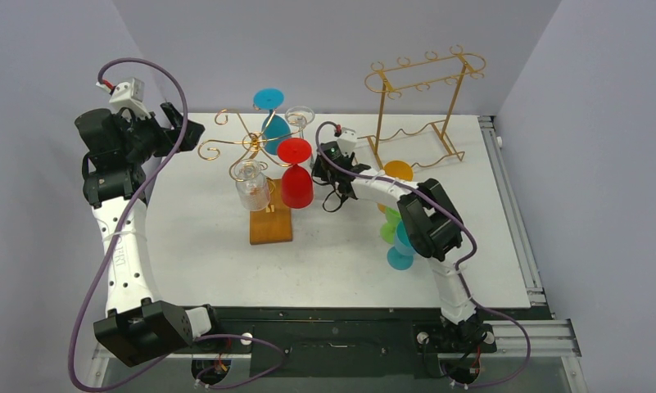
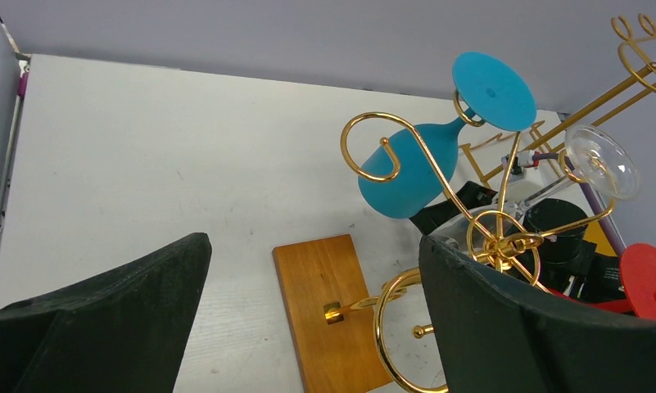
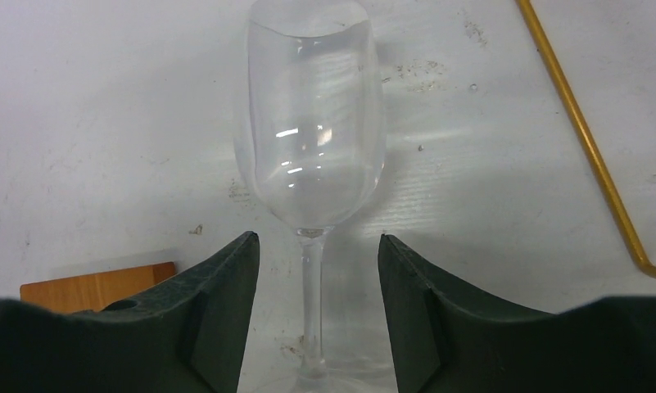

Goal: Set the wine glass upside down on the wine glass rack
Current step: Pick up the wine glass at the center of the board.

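Observation:
The wine glass rack (image 1: 259, 147) is a gold wire tree on a wooden base (image 1: 271, 223) on the left part of the table. A clear wine glass (image 3: 316, 139) is upside down, its foot (image 1: 301, 116) up at a curled arm. My right gripper (image 1: 318, 168) (image 3: 318, 237) is open, its fingers either side of the stem without touching it. My left gripper (image 1: 185, 131) (image 2: 314, 241) is wide open and holds nothing, left of the rack and above the base (image 2: 328, 311). Blue (image 1: 273, 123), red (image 1: 296, 176) and another clear glass (image 1: 251, 187) hang on the rack.
A taller gold frame rack (image 1: 423, 106) stands at the back right. Orange (image 1: 398, 170), green (image 1: 388, 231) and teal (image 1: 400, 258) glasses sit partly under my right arm. The table edge with a rail (image 1: 513, 213) runs along the right.

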### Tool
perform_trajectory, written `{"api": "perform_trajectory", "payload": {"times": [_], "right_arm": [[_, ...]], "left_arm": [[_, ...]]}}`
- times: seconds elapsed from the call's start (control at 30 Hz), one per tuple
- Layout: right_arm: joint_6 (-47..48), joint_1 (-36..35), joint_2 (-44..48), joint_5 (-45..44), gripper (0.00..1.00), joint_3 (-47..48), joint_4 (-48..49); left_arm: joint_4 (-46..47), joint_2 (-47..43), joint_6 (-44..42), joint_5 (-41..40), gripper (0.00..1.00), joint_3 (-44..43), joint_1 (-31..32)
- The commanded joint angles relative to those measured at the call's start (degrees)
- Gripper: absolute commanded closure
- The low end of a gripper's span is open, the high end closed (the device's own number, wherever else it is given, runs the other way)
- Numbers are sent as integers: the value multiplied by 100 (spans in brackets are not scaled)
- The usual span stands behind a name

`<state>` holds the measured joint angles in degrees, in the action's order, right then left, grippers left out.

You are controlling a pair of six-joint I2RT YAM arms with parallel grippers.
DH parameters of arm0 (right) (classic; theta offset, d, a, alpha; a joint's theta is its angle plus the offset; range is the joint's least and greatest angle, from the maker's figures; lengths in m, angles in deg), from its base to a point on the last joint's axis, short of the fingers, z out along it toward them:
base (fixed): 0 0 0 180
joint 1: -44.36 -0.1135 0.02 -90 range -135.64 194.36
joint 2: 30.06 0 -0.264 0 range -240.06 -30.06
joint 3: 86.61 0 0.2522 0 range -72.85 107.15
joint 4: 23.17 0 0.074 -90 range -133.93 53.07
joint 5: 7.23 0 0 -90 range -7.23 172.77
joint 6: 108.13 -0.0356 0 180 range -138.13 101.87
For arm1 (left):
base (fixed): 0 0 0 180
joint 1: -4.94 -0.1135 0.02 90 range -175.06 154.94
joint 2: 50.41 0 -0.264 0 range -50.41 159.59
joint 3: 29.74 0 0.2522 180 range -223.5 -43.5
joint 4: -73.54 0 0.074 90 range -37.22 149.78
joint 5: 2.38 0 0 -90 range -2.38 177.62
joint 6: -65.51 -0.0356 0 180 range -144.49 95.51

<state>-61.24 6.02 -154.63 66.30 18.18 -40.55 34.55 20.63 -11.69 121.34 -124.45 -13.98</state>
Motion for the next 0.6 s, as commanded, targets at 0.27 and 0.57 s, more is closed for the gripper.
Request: {"api": "perform_trajectory", "payload": {"times": [0.27, 0.57], "right_arm": [[-226, -103, -352, -63, 60, 125, 28], [-302, -34, 484, -31, 94, -1127, 636]], "left_arm": [[-75, -131, -160, 22, 4, -364, -43], [-52, -160, -125, 108, 4, -421, -42]]}}
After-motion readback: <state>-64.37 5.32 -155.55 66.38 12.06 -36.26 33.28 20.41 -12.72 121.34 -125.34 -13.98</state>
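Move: The clear wine glass stands upright practically at the right hand, its middle about 1 cm ahead and level in height, its stem lined up with the gap between the half-open fingers. From that hand, the hanging rack's wooden base lies some 14 cm left, 5 cm back and 8 cm lower; the hanging red glass is about 8 cm left, 9 cm back and 10 cm higher. From the left hand, the clear glass lies roughly 10 cm ahead, 28 cm right and 30 cm below. The right hand sinks about 4 cm, nearly straight down at first, from bowl level to the clear glass's stem, keeping its forward-and-down slant. Low down, its half-open fingers close most of the way until the tips pinch the stem from both sides just under the bowl, and as they shut, the hand draws back towards the base by about 2 cm in all. ##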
